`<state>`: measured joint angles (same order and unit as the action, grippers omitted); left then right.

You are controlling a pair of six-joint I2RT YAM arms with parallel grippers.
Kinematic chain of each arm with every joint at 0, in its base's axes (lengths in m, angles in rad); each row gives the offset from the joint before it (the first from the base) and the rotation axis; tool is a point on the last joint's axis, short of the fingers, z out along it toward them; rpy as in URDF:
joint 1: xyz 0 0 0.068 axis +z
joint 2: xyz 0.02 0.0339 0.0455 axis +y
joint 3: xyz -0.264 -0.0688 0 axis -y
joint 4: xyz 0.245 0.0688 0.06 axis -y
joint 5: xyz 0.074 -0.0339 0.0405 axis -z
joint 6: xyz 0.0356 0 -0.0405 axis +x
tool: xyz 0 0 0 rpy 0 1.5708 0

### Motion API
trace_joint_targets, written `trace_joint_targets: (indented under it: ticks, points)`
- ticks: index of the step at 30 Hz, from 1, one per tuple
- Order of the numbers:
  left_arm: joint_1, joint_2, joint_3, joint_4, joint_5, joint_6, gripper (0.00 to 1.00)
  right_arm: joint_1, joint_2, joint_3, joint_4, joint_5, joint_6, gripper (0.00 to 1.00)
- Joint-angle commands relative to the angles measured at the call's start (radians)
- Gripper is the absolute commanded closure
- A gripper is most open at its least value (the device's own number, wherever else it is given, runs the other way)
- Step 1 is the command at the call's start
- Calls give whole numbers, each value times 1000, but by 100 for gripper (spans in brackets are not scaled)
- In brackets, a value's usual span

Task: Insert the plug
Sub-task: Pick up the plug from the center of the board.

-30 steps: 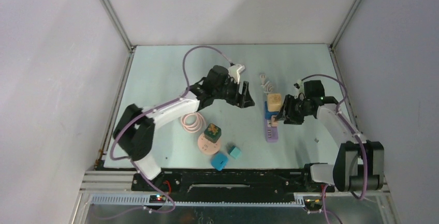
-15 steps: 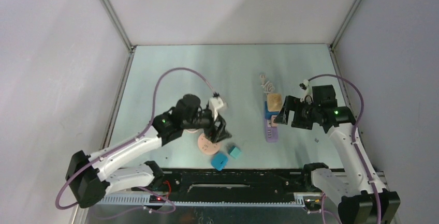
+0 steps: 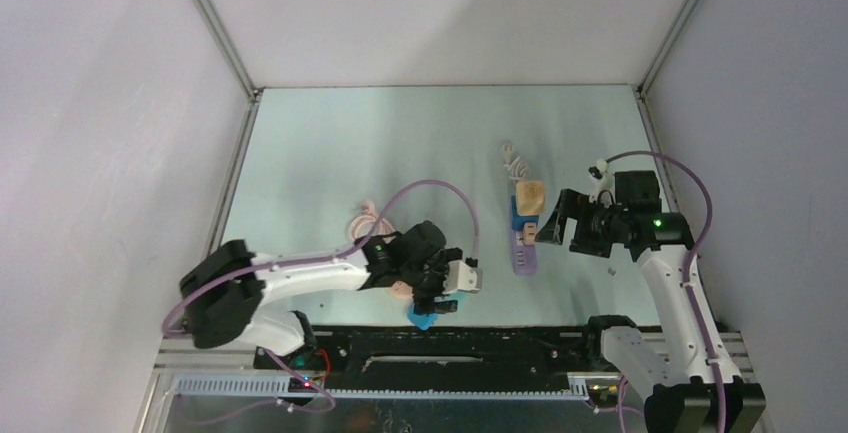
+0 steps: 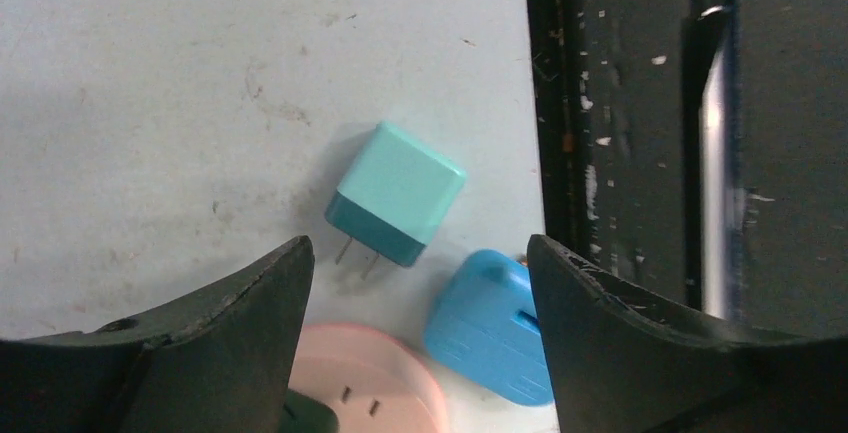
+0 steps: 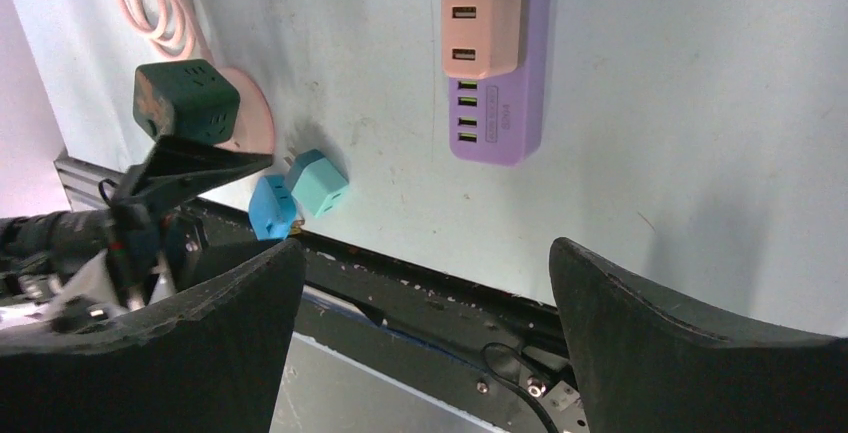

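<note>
A teal plug (image 4: pixel 398 193) with two prongs lies on its side near the table's front edge, beside a blue plug (image 4: pixel 488 328). My left gripper (image 4: pixel 418 253) hovers open just above them, touching neither; in the top view the left gripper (image 3: pixel 436 293) covers most of the teal plug and part of the blue one. A round pink socket (image 4: pixel 370 385) sits beneath its left finger, carrying a dark green cube (image 5: pixel 186 101). The purple power strip (image 3: pixel 524 253) holds a pink adapter (image 5: pixel 483 31) and a beige plug (image 3: pixel 530 194) on a blue block. My right gripper (image 3: pixel 556 221) stands open and empty, right of the strip.
A coiled pink cable (image 3: pixel 368 221) lies left of the round socket. A white cable (image 3: pixel 514 161) lies beyond the strip. The black rail (image 4: pixel 640 153) runs along the table's front edge right beside the blue plug.
My left arm swung from the far middle of the table back to the near edge, over the teal and blue plugs. My right gripper opened wide and drew away from the strip.
</note>
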<state>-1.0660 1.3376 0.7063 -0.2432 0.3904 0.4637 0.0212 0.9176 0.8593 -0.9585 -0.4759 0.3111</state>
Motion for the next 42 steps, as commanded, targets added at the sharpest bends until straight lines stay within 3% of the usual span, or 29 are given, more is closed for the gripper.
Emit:
trace_joint_targets:
  ticks: [1,7,13,17,21,24,28,32,37,42]
  points:
    - [-26,132,145,-54,-52,171,19,-38,-24,0,-14,-47,-30,6]
    - [-38,231,201,-29,-107,204,21,-50,-37,0,-15,-70,-18,6]
    - [-56,298,247,-163,-32,368,21,-75,-36,0,-16,-90,-28,6]
    - [-69,323,250,-177,-21,395,24,-84,-28,0,-15,-103,-30,6]
    - [-78,362,266,-146,-47,361,38,-86,-28,0,-13,-110,-25,6]
    - [-81,363,267,-111,-71,341,59,-86,-32,0,-13,-117,-22,6]
    - [-81,311,256,-54,-105,311,75,-87,-35,18,-30,-121,-13,6]
    - [-65,202,235,29,-133,216,84,-84,-37,71,-80,-124,-12,7]
    - [1,37,226,117,-124,69,84,-28,-19,185,-118,-128,15,9]
    - [77,-93,217,180,-109,-49,84,194,0,287,-45,-120,158,12]
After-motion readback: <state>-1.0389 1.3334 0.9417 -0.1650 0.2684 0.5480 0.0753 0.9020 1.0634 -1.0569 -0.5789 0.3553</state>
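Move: The teal plug lies just below the open left hand, about 5 cm down, 3 cm to its right and 1 cm ahead. The blue adapter is about 6 cm left of the teal plug and 4 cm nearer the base. The round pink board is some 10 cm left of the plug and 3 cm farther out, with the green plug standing on its far side, 8 cm ahead of the left hand and 5 cm left. From the right hand, the teal plug is about 19 cm left, 7 cm back and 13 cm down. The teal plug is pinched between the left fingers after that hand sinks about 5 cm and eases right, turning clockwise some 20 degrees. The left hand then lifts it about 15 cm, swinging forward and turning back as the fingers tip up towards level. The right hand, nearly still at first and wide open, finally rises some 6 cm and starts left. ##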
